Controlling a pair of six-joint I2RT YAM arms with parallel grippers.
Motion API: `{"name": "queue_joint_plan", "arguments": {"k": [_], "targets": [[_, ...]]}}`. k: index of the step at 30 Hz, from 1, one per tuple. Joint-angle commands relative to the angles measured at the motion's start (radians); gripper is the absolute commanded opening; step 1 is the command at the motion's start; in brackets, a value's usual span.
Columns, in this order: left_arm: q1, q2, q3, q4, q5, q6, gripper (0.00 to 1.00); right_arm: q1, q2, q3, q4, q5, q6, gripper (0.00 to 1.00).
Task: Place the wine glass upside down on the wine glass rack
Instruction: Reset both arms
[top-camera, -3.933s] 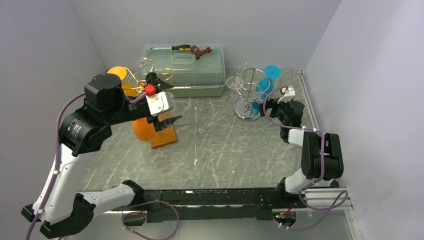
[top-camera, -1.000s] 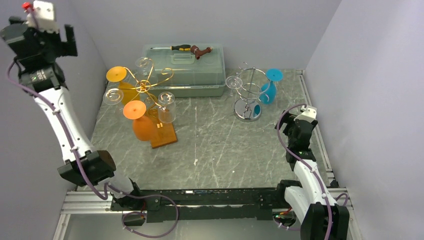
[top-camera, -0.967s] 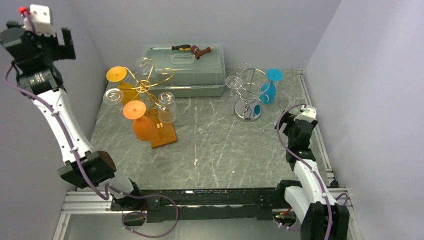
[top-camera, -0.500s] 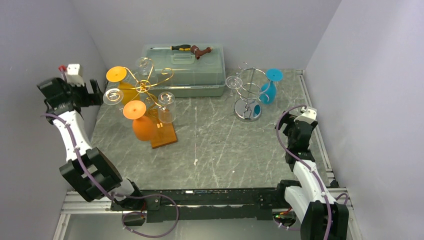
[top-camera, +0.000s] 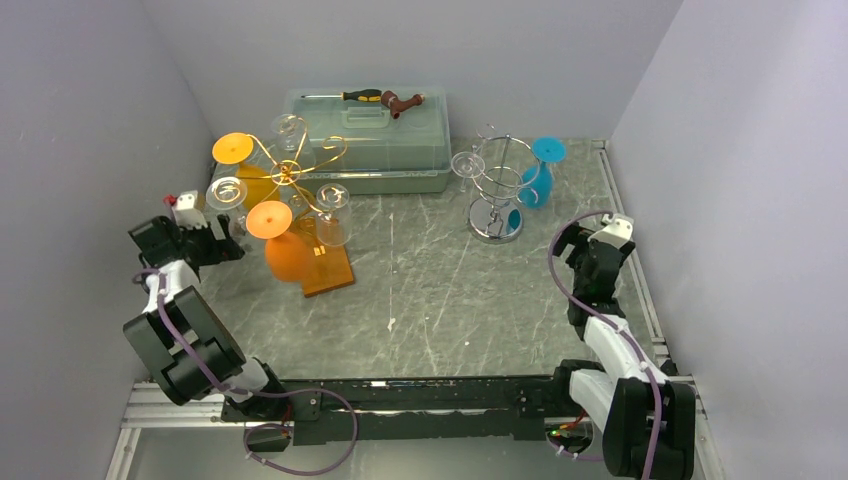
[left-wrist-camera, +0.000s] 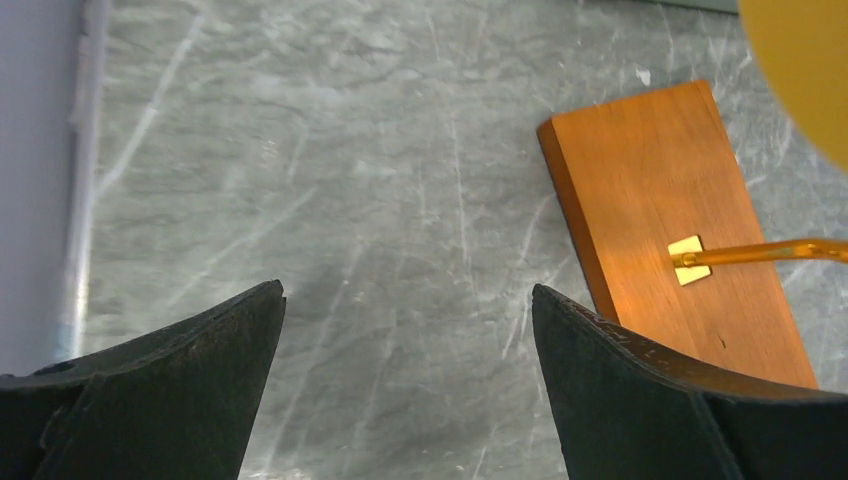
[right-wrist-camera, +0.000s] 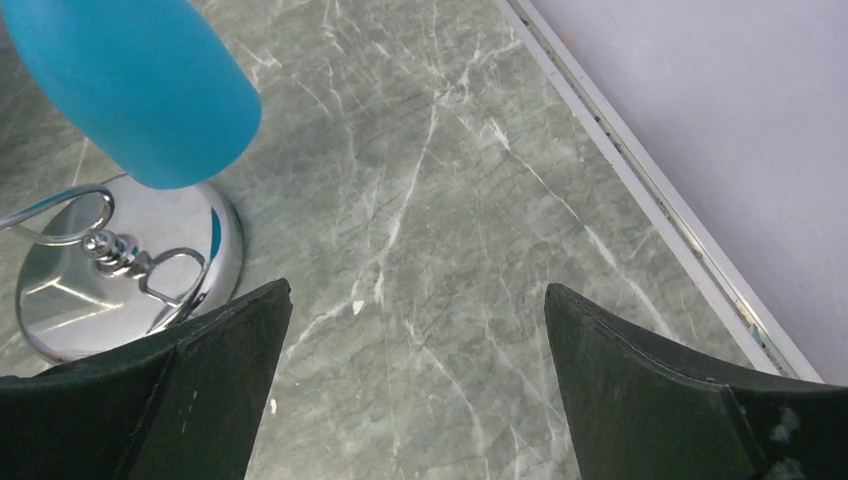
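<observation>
Wine glasses hang upside down on two racks. On the gold rack (top-camera: 290, 170) with a wooden base (top-camera: 328, 270) hang an orange glass (top-camera: 285, 250), a second orange one (top-camera: 240, 165) and clear glasses (top-camera: 333, 215). The chrome rack (top-camera: 497, 195) carries a blue glass (top-camera: 540, 175) and a clear glass (top-camera: 466, 165). My left gripper (top-camera: 228, 243) is low at the table's left side, open and empty, pointing at the wooden base (left-wrist-camera: 680, 230); bare table shows between its jaws (left-wrist-camera: 407, 291). My right gripper (top-camera: 567, 243) is open and empty (right-wrist-camera: 418, 288), right of the chrome base (right-wrist-camera: 130, 270) and blue glass (right-wrist-camera: 140, 80).
A translucent toolbox (top-camera: 365, 140) stands at the back with a screwdriver (top-camera: 355, 96) and a brown tool (top-camera: 403, 100) on its lid. Walls close in the left, back and right sides. A metal rail (right-wrist-camera: 650, 190) runs along the table's right edge.
My left arm has swung down from high against the left wall and folded low at the table's left side. The right arm has moved to the right. The glasses stay on their racks.
</observation>
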Motion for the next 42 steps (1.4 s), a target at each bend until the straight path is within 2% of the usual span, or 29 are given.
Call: {"name": "queue_joint_plan", "arguments": {"k": [1,12,15,20,23,27,33,38,42], "targets": [[-0.039,-0.011,-0.076,0.195,0.044,-0.082,1.0,-0.006,0.025,-0.021,0.138,0.026,0.013,1.0],[-0.106,-0.046,-0.201,0.403,0.077,-0.19,1.0,-0.008,0.068,-0.126,0.341,0.073,0.041,1.0],[-0.128,-0.055,-0.307,0.578,0.092,-0.257,1.0,-0.009,0.104,-0.12,0.347,0.091,0.025,1.0],[-0.203,-0.041,-0.421,0.782,0.01,-0.27,0.99,-0.008,0.1,-0.148,0.398,0.068,0.05,1.0],[-0.221,-0.018,-0.453,0.872,-0.02,-0.285,1.0,-0.008,0.158,-0.119,0.418,0.03,0.042,1.0],[-0.234,0.037,-0.49,1.033,-0.042,-0.305,1.0,-0.008,0.231,-0.143,0.536,0.039,0.049,1.0],[-0.263,0.084,-0.502,1.12,-0.074,-0.351,0.99,-0.007,0.306,-0.162,0.657,0.051,0.052,1.0],[-0.297,0.234,-0.542,1.372,-0.122,-0.38,0.99,0.006,0.387,-0.189,0.791,0.056,0.036,1.0],[-0.33,0.18,-0.511,1.22,-0.172,-0.336,0.99,0.05,0.485,-0.181,0.874,0.059,-0.016,1.0]]}}
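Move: The gold wine glass rack stands about 24 cm to the left hand's right and 3 cm ahead, its middle slightly above hand height; its orange goblet hangs some 21 cm right and 5 cm back, the yellow one 11 cm right and 14 cm ahead. From the right hand, the chrome rack is roughly 24 cm left and 13 cm ahead, about level, with its blue goblet 13 cm left and 13 cm ahead. Open left hand sweeps about 10 cm right towards the gold rack and sinks; open right hand lowers about 5 cm. ##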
